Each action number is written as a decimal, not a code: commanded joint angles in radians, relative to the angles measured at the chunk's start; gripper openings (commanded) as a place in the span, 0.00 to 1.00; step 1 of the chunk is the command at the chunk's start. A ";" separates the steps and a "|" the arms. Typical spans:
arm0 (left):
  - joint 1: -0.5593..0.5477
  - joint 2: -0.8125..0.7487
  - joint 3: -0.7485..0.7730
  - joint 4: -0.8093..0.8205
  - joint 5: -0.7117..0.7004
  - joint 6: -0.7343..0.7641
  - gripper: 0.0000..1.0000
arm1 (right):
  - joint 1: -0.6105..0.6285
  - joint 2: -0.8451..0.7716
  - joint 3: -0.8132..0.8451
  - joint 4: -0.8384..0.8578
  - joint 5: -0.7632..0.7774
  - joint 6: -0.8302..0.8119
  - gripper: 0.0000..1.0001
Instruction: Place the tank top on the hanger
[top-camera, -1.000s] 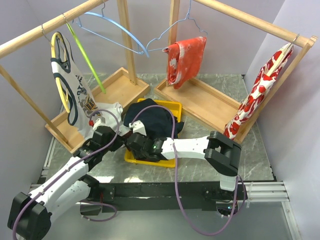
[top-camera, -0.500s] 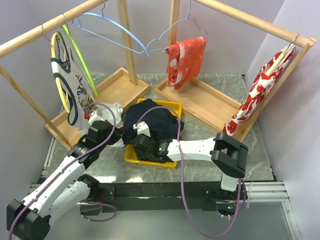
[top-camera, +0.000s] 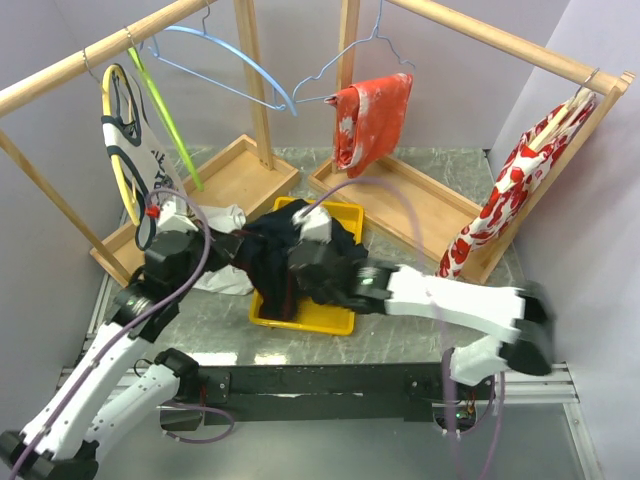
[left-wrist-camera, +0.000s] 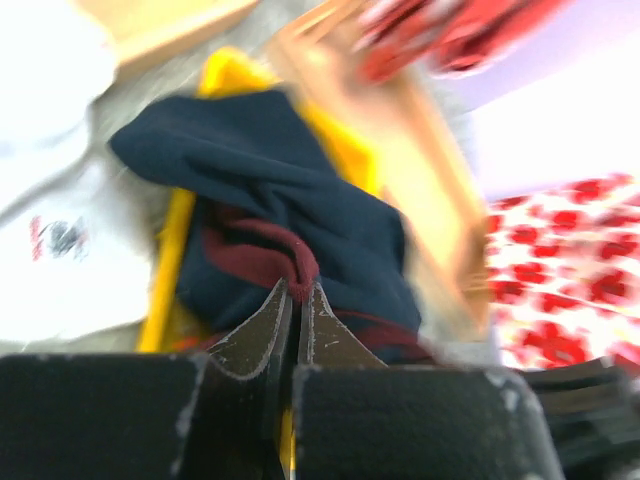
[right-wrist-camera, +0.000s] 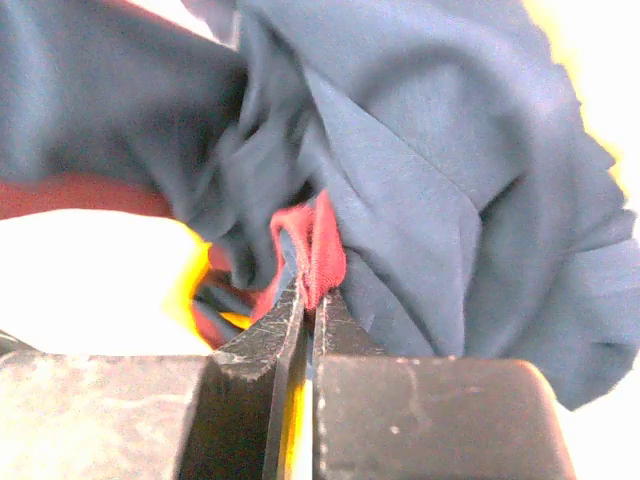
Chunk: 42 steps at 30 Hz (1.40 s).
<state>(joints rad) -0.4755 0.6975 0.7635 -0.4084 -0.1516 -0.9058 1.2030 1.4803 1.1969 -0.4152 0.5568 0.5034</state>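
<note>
The navy tank top (top-camera: 278, 258) with red trim hangs bunched over the yellow bin (top-camera: 325, 315). My left gripper (top-camera: 240, 247) is shut on its red trim; in the left wrist view (left-wrist-camera: 296, 287) the fingers pinch a red fold of the tank top (left-wrist-camera: 300, 210). My right gripper (top-camera: 300, 262) is shut on another red trim fold, seen in the right wrist view (right-wrist-camera: 310, 285) against the navy cloth (right-wrist-camera: 420, 150). The lime-green hanger (top-camera: 165, 115) hangs from the left wooden rail. The lettering is hidden.
A white tank top (top-camera: 140, 165) on a yellow hanger (top-camera: 118, 150) hangs at left, a white garment (top-camera: 215, 275) lies on the table. A light blue hanger (top-camera: 230, 65), an orange-red cloth (top-camera: 370, 120) and a red floral garment (top-camera: 510, 190) hang on wooden racks.
Both grippers have risen and pulled the navy tank top up out of the bin. The right arm has stretched out to the right. The green hanger swings on its rail.
</note>
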 joint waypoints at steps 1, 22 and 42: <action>0.000 -0.075 0.121 0.066 0.081 0.094 0.01 | -0.011 -0.199 0.162 -0.080 0.176 -0.072 0.00; 0.000 0.279 0.845 0.326 0.161 0.142 0.01 | -0.212 -0.064 1.004 -0.063 0.063 -0.347 0.00; -0.163 0.292 0.324 0.302 0.100 0.052 0.01 | -0.574 -0.417 -0.310 0.131 -0.409 0.172 0.56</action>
<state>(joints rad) -0.5922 0.9779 1.2388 -0.1371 -0.0010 -0.8093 0.6289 1.1069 0.9646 -0.3454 0.2153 0.5941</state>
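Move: Both hands already pinch the dark tank top. The yellow tray's middle lies about 22 cm below the left hand, 14 cm to its right and 3 cm ahead; from the right hand it is some 16 cm down, 5 cm right and 2 cm ahead. The white bag lies on the table roughly 7 cm left of the left hand, 5 cm ahead and 22 cm below. Both hands whip the pinched tank top up some 40 cm, then down, ending farther right; right fingers open. ##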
